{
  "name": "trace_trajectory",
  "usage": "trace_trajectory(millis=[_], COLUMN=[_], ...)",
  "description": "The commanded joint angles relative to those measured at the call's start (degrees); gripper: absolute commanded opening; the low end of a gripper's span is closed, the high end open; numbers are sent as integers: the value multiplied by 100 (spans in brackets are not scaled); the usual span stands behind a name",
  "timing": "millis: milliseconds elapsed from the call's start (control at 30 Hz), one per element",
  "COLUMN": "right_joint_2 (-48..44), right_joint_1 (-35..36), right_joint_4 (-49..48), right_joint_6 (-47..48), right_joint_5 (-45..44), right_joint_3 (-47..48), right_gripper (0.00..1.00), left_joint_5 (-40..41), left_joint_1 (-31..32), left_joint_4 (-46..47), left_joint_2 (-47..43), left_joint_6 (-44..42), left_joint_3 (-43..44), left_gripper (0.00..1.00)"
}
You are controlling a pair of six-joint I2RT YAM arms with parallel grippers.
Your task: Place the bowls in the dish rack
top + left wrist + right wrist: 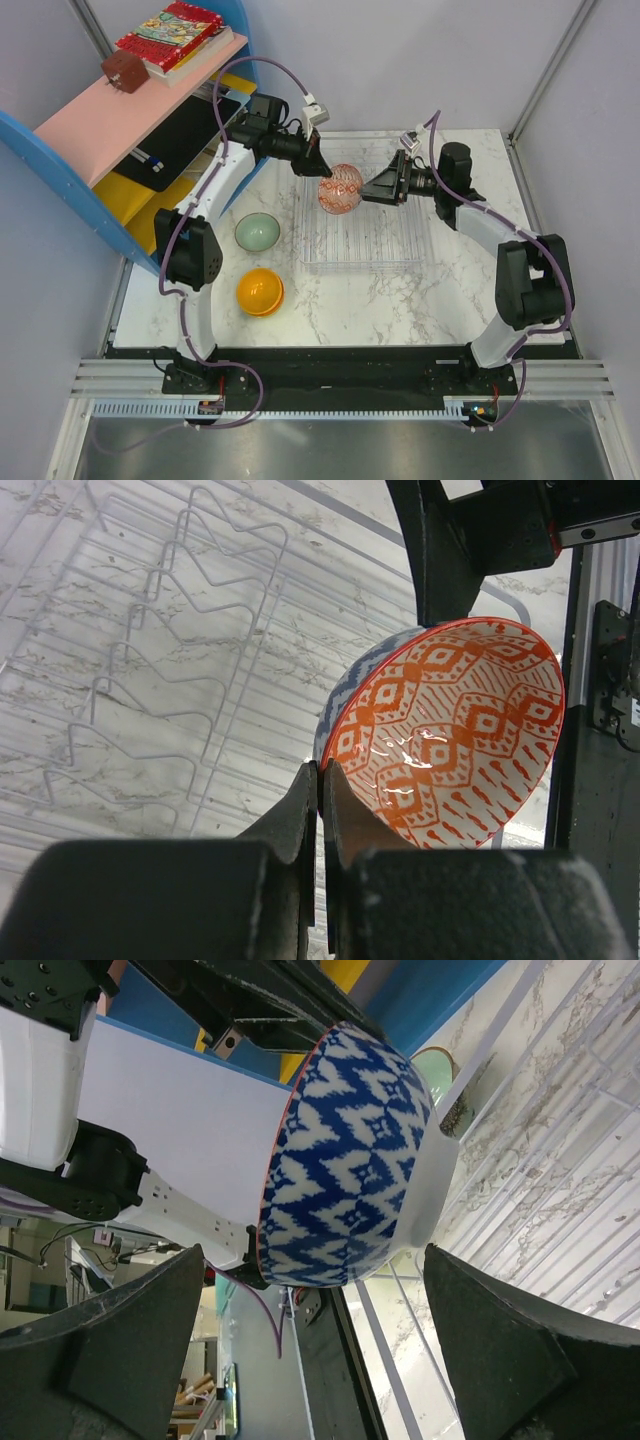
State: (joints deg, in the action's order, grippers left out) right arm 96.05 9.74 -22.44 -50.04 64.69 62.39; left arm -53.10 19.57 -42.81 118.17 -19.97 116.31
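Note:
A bowl [340,188], orange-patterned inside and blue-and-white outside, hangs on its side over the back left of the clear dish rack [390,255]. My left gripper [318,170] is shut on its rim; in the left wrist view the fingers [300,810] pinch the rim of the bowl [450,730] above the rack's prongs [170,660]. My right gripper [372,190] stands open just right of the bowl, its fingers [130,1330] spread either side of the bowl's [345,1155] outer wall without touching. A pale green bowl [257,232] and an orange-yellow bowl [260,291] sit on the table left of the rack.
A blue-and-pink shelf unit [110,120] stands at the back left with books [175,35] on top. The marble table [450,300] ends at grey walls on the right and back.

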Motion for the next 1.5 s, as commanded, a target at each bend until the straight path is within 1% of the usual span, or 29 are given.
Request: trace_trajectory(millis=[0,300,433,767,933,1133,1200,1300,1400,1433,1467], right_joint_2=[107,159,195,221,230,230,221,230,247,239,247], right_joint_1=[-16,-16,-33,-33,-42,-42,-42,-42,-42,-42,-51], right_joint_4=[-586,-490,-270,-560,-604,-622,-648,-735,-903,-964,-990], right_joint_6=[-305,-173,-6,-278,-340,-375,-384,-445,-603,-629,-673], right_joint_5=[158,53,-17,79,88,97,106,132,176,193,194], right_joint_3=[-34,-52,-25,-51,-78,-96,-104,-104,-139,-139,-148], right_gripper=[98,98,98,98,94,93,92,87,78,73,72], left_joint_5=[-464,-535,-570,-561,-482,-421,-385,-297,-245,-210,-183], left_joint_1=[64,143,170,266,319,328,319,319,328,337,337], left_joint_4=[334,413,493,624,668,747,774,809,861,862,888], left_joint_2=[-391,-488,-593,-611,-567,-593,-593,-593,-602,-602,-620], left_joint_6=[344,388,423,467,467,503,502,485,476,476,459], left_joint_3=[-38,-135,-275,-434,-451,-390,-390,-425,-478,-495,-504], left_gripper=[2,2,2,2,2,2,2,2,2,2,2])
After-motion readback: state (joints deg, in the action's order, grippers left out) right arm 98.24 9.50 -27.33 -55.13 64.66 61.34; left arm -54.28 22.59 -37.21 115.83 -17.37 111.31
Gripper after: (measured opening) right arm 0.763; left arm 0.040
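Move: Pinched at its rim in the left fingers, the red-and-blue bowl has its middle about 4 cm to the right of that hand point, 4 cm back and 3 cm below. From the right hand, open just beside it, the bowl's middle lies some 7 cm left, 1 cm ahead and 1 cm below. The dish rack's middle is about 5 cm ahead of the right hand, straight below by 17 cm; the green bowl sits some 18 cm left of the left hand, 8 cm back and 18 cm down. Feeding the held bowl into the open right gripper, the left hand slides some 2.5 cm to the right and 2 cm back at level height, keeping its rim pinch. The right hand waits almost in place, sinking about 1 cm, with one finger coming over the bowl's hollow and the other below its outer wall; only near the end does it begin to close, by roughly a fifth. ##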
